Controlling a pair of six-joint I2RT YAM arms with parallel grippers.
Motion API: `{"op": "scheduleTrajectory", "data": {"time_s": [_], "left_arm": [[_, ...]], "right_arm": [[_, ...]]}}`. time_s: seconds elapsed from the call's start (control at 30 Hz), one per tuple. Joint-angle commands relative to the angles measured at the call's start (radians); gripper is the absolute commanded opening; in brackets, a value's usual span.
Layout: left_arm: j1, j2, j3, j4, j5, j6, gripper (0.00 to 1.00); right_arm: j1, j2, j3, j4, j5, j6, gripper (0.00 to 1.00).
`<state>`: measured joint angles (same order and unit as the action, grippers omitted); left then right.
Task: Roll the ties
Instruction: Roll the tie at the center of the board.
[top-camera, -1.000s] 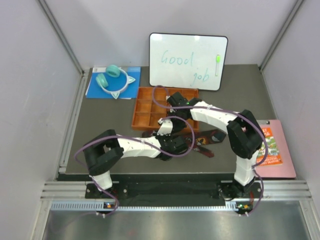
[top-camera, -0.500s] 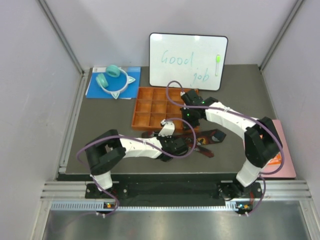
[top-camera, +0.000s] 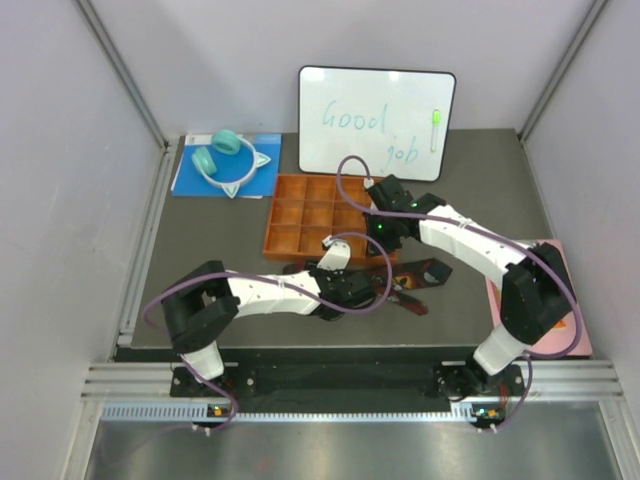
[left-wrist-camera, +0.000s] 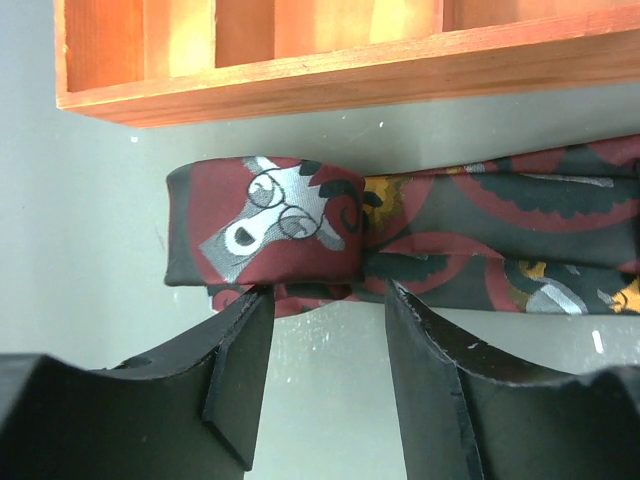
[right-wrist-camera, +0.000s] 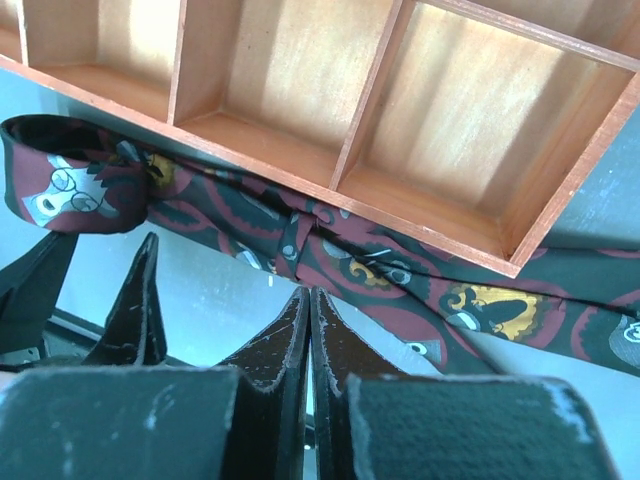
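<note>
A dark maroon tie (top-camera: 420, 272) with a black, gold and silver pattern lies flat on the grey table along the front of the orange tray (top-camera: 300, 215). Its left end is curled over into a loose, open roll (left-wrist-camera: 265, 220); the rest (left-wrist-camera: 520, 235) runs off to the right. My left gripper (left-wrist-camera: 325, 300) is open just short of that roll, with only bare table between its fingers. In the top view the left gripper (top-camera: 322, 268) points toward the tray. My right gripper (right-wrist-camera: 308, 292) is shut on nothing, hovering near the tie's middle (right-wrist-camera: 340, 255), by the tray's front right cells (right-wrist-camera: 440, 120).
A whiteboard (top-camera: 376, 120) reading "Good job" leans at the back. Teal headphones (top-camera: 225, 155) lie on a blue book (top-camera: 190, 180) at the back left. A pink booklet (top-camera: 580, 342) sits at the right edge under the right arm's elbow.
My left gripper has opened and let go of the tie's curled end. The right arm has swung rightward, from over the tray's middle to its front right corner, still shut.
</note>
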<state>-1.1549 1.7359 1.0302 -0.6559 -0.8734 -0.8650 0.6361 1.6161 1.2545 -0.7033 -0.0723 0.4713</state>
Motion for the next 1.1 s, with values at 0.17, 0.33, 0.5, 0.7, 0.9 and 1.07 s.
{"op": "scheduleTrajectory", "data": {"time_s": [0.17,0.33,0.5,0.7,0.9,1.07], "left_arm": [[-0.003,-0.114,0.048,-0.108,0.076,0.018,0.55],[-0.003,-0.234,0.048,-0.175,0.116,-0.02,0.17],[0.052,-0.427,-0.021,-0.159,0.181,-0.031,0.0],[0.222,-0.672,-0.189,-0.053,0.313,-0.012,0.0],[0.365,-0.855,-0.311,0.022,0.419,0.009,0.0],[0.417,-0.886,-0.344,0.033,0.464,0.023,0.0]], "right_arm": [[-0.003,-0.07,0.042,-0.009,-0.033,-0.003,0.0],[0.002,-0.074,0.074,0.011,-0.128,-0.003,0.0],[0.063,-0.047,0.147,0.018,-0.155,0.015,0.0],[0.145,0.062,0.244,0.076,-0.231,0.081,0.0],[0.206,0.206,0.339,0.113,-0.273,0.116,0.0],[0.234,0.309,0.373,0.162,-0.325,0.148,0.0]]}}
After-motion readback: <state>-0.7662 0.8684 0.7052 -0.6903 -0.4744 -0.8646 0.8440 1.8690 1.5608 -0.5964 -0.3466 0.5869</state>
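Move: The rolled end of the tie sits just off the half-open left fingers, about 2 cm ahead, 3 cm to their left and 2 cm lower. From the closed right hand that roll is some 15 cm left, 2 cm back and 8 cm below. The tie's flat tail has its middle about 16 cm right of the roll and 1 cm nearer the base; the wooden box's middle is roughly 12 cm beyond the roll and 6 cm right. Backing clear of the tie roll, the left hand lifts about 9 cm, shuts its empty fingers, then swings some 10 cm left over to the roll's far side, its left side dipping about 35 degrees. The right hand, fingers still shut, arcs about 15 cm left towards the roll, rising 7 cm before sinking halfway again and drifting 3 cm back, to hang above the roll without touching. ##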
